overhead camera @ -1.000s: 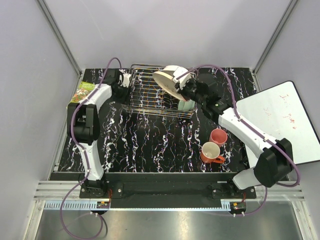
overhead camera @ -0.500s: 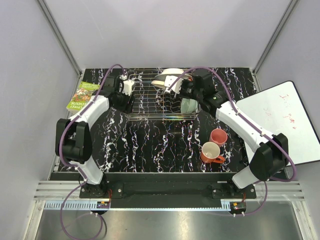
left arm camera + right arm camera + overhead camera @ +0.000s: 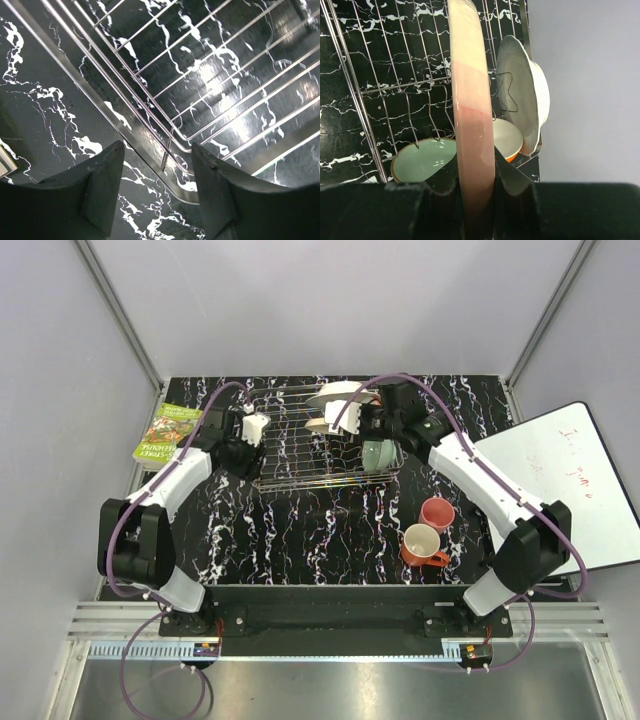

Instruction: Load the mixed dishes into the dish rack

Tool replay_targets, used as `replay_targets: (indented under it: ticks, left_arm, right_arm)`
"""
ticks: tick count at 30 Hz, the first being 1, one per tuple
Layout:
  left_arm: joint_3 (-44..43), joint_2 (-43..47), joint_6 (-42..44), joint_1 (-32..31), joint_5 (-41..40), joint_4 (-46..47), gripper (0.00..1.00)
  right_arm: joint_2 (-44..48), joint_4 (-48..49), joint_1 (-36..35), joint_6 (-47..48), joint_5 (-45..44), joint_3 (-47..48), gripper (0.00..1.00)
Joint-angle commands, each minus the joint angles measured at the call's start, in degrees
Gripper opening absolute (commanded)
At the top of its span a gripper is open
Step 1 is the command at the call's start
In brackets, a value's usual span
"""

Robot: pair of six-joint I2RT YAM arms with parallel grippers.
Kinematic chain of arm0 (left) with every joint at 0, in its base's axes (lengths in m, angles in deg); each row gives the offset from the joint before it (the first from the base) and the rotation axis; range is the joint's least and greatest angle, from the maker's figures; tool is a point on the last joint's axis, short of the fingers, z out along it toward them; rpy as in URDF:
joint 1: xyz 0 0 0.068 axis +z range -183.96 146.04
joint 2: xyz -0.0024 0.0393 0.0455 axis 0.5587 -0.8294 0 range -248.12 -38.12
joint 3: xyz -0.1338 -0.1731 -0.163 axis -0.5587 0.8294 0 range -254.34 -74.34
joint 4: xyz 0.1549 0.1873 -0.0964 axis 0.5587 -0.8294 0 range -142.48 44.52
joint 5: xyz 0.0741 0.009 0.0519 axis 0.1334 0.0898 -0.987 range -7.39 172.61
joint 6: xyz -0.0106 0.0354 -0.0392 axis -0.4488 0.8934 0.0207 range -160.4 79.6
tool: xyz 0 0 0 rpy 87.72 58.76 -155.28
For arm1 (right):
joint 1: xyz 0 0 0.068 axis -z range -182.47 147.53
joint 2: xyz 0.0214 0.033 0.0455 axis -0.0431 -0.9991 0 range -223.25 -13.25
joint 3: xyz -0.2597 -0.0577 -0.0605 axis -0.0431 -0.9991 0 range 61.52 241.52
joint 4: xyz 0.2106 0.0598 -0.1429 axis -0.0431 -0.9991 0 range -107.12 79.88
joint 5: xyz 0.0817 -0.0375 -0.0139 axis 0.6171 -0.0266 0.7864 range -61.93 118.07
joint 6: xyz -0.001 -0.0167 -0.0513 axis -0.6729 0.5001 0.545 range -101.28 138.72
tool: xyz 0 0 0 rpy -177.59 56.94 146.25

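The silver wire dish rack [image 3: 300, 455] stands at the back middle of the table. My right gripper [image 3: 350, 422] is shut on the rim of the peach-pink plate [image 3: 472, 100], which stands upright and edge-on among the rack's tines [image 3: 322, 425]. Behind it the white plate [image 3: 525, 95] stands in the rack [image 3: 335, 393]. The orange bowl [image 3: 509, 140] and the pale green bowl [image 3: 422, 161] sit in the rack's right end [image 3: 375, 452]. The pink cup [image 3: 437, 512] and the orange mug [image 3: 421, 544] stand on the table. My left gripper [image 3: 247, 447] is open and empty over the rack's left corner [image 3: 170, 145].
A green book [image 3: 168, 432] lies at the table's back left. A whiteboard [image 3: 570, 485] leans over the right edge. The black marbled tabletop [image 3: 300, 530] stretches in front of the rack. Grey walls close in the back and sides.
My right arm has brought the peach-pink plate down from a tilted hold above the rack to upright among the tines. My left gripper has slid nearer along the rack's left side.
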Motion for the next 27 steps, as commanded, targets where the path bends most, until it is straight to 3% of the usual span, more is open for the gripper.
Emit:
replay_targets:
  ticks: [1, 5, 12, 24, 27]
  left_arm:
    - [4.8, 2.5, 8.0, -0.1, 1.5, -6.7, 0.56]
    - [6.5, 2.6, 12.9, -0.1, 1.6, -9.3, 0.41]
    - [8.1, 3.3, 15.4, -0.1, 1.3, -11.5, 0.28]
    - [11.6, 7.7, 18.6, -0.1, 1.0, -15.2, 0.26]
    - [11.6, 8.2, 17.5, -0.1, 1.2, -15.2, 0.29]
  right_arm:
    - [1.3, 4.1, -1.1, 3.9, 0.6, 5.5, 0.00]
    - [0.5, 3.8, -2.0, 4.5, -0.4, 5.8, 0.00]
    - [-0.1, 4.0, -2.5, 4.6, -0.3, 6.5, 0.00]
    - [-0.1, 4.0, -3.5, 3.8, 0.3, 6.4, 0.00]
    - [0.1, 4.0, -3.7, 2.9, 0.1, 5.0, 0.00]
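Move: The left hand's open fingers straddle the dish rack's left rim; the rack's near-left corner lies about 2 cm back, 1 cm right and 1 cm down. From that hand the books stand about 10 cm ahead, 21 cm left. The right hand's plate is bound for the rack slots, roughly 2 cm ahead, 10 cm left and 18 cm below it. Green bowl: 4 cm back, 4 right; orange bowl: 4 ahead, 2 right; white plate: 12 ahead, 5 left. The left fingers close on the dish rack's rim by its near-left corner and pinch it. That hand draws back about 4 cm, easing a little left and turning some 10 degrees clockwise, dragging the rack towards the robot. The right hand keeps its grip on the upright pink plate over the rack, drifting about 2 cm left and 1 cm back. ##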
